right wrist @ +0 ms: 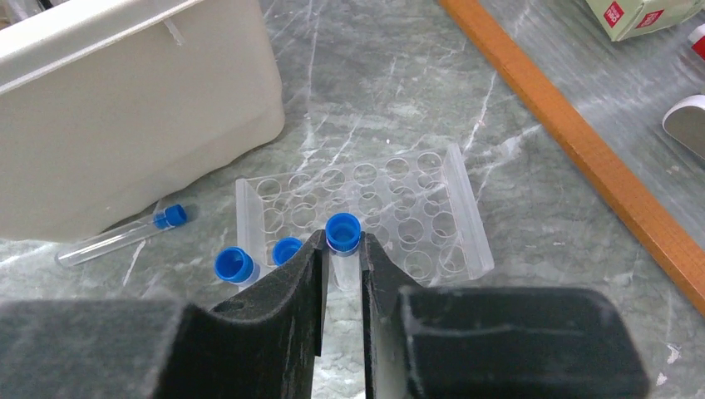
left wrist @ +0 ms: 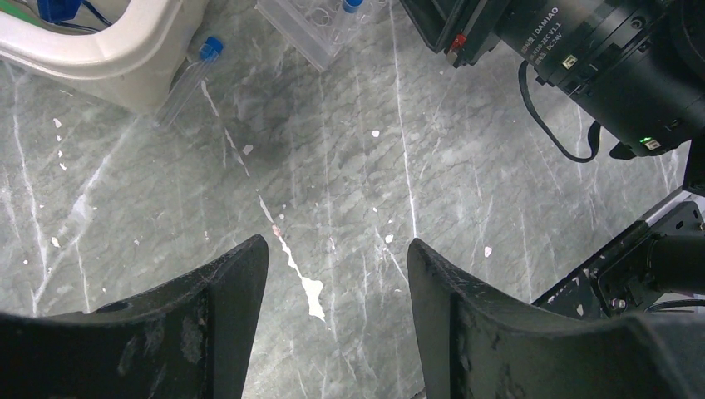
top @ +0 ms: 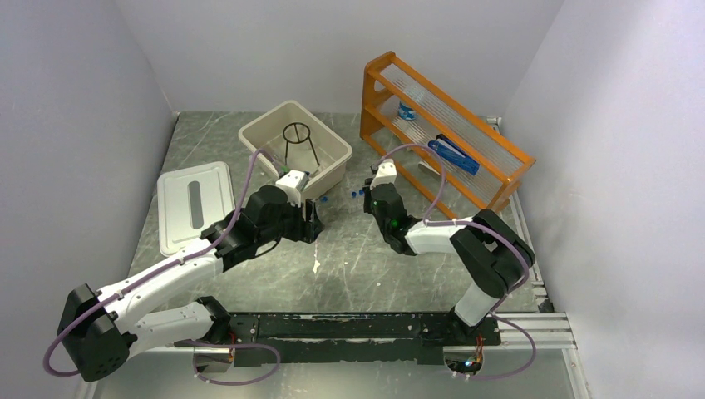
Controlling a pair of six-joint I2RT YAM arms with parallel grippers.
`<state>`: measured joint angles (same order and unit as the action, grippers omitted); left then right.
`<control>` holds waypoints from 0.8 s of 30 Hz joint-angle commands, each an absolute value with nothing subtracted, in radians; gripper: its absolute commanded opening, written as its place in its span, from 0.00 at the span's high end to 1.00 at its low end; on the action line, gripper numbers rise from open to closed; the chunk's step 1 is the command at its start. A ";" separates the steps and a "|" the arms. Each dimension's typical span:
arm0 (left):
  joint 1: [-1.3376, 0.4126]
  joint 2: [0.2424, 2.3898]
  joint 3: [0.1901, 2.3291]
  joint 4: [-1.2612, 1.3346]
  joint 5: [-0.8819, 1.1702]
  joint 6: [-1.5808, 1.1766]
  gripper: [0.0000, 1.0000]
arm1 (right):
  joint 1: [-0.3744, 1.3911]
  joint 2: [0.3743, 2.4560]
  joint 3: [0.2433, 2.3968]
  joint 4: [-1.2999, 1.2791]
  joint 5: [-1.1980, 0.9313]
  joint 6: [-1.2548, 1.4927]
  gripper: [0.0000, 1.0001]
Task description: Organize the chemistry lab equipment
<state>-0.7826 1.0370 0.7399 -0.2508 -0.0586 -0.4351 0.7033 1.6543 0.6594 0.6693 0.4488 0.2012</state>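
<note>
In the right wrist view my right gripper [right wrist: 341, 245] is shut on a clear blue-capped test tube [right wrist: 342, 231], held upright over the near edge of the clear tube rack [right wrist: 416, 208]. Two more capped tubes [right wrist: 234, 264] [right wrist: 288, 249] stand at the rack's near left. Another tube [right wrist: 125, 237] lies flat on the table against the beige bin [right wrist: 125, 100]. My left gripper [left wrist: 337, 249] hangs open over bare table with nothing between its fingers. The same lying tube [left wrist: 191, 75] and the rack [left wrist: 312, 25] show beyond it. A black wire ring stand [top: 298, 141] sits in the bin.
The beige bin [top: 264, 118] stands at the back centre, its white lid [top: 193, 204] flat on the table to the left. An orange wooden shelf rack [top: 441, 125] leans at the back right with blue items on it. Both arms reach in close together near the bin.
</note>
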 commanded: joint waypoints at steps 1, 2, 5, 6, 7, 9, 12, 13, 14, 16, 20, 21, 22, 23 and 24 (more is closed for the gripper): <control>-0.788 1.026 0.761 -0.221 -0.075 -0.446 0.34 | 0.700 1.660 0.643 0.721 0.457 0.180 0.78; -0.788 1.026 0.761 -0.220 -0.075 -0.446 0.34 | 0.700 1.660 0.642 0.721 0.457 0.179 0.78; -0.788 1.028 0.761 -0.220 -0.072 -0.446 0.34 | 0.699 1.663 0.634 0.733 0.454 0.167 0.76; -0.788 1.028 0.761 -0.219 -0.072 -0.446 0.34 | 0.700 1.662 0.631 0.738 0.452 0.164 0.76; -0.788 1.030 0.762 -0.219 -0.073 -0.446 0.34 | 0.701 1.662 0.626 0.745 0.449 0.158 0.75; -0.788 1.030 0.762 -0.219 -0.073 -0.446 0.34 | 0.701 1.661 0.619 0.756 0.440 0.152 0.73; -0.788 1.028 0.762 -0.221 -0.073 -0.446 0.34 | 0.701 1.652 0.616 0.752 0.432 0.154 0.68; -0.788 1.028 0.762 -0.221 -0.074 -0.446 0.35 | 0.701 1.644 0.619 0.742 0.431 0.159 0.65; -0.788 1.027 0.762 -0.221 -0.074 -0.446 0.34 | 0.701 1.634 0.621 0.730 0.431 0.165 0.64; -0.788 1.026 0.761 -0.221 -0.076 -0.446 0.34 | 0.701 1.609 0.623 0.707 0.437 0.178 0.61; -0.788 1.025 0.761 -0.219 -0.072 -0.446 0.34 | 0.700 1.531 0.632 0.632 0.457 0.213 0.58; -0.788 1.025 0.761 -0.218 -0.073 -0.446 0.34 | 0.700 1.510 0.636 0.611 0.463 0.220 0.58; -0.788 1.025 0.761 -0.218 -0.072 -0.446 0.34 | 0.700 1.490 0.639 0.592 0.469 0.225 0.58; -0.788 1.025 0.761 -0.218 -0.073 -0.448 0.34 | 0.700 1.467 0.642 0.574 0.475 0.234 0.57; -0.788 1.025 0.760 -0.217 -0.073 -0.449 0.34 | 0.699 1.446 0.646 0.551 0.479 0.243 0.57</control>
<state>-0.7826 1.0367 0.7399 -0.2504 -0.0601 -0.4423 0.7033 1.5318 0.6250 0.6189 0.4397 0.2024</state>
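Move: Between the right fingertips stands the blue-capped tube just set in the clear rack, its middle about 4 cm below the hand and level with it otherwise. Level with it, the next capped tubes stand roughly 2 and 4 cm to the left. A loose tube lies some 13 cm left, barely 1 cm ahead, about 8 cm down. From the left hand, the tube between the right fingers is about 12 cm ahead, 12 cm right and 11 cm below. Opening its fingers about a fifth of their range, the right hand lets go of the tube in the rack, easing down and back by barely half a centimetre as they spread. It then lifts away above the rack, about 3 cm up from its lowest point, still drawing slightly back and to the right. ##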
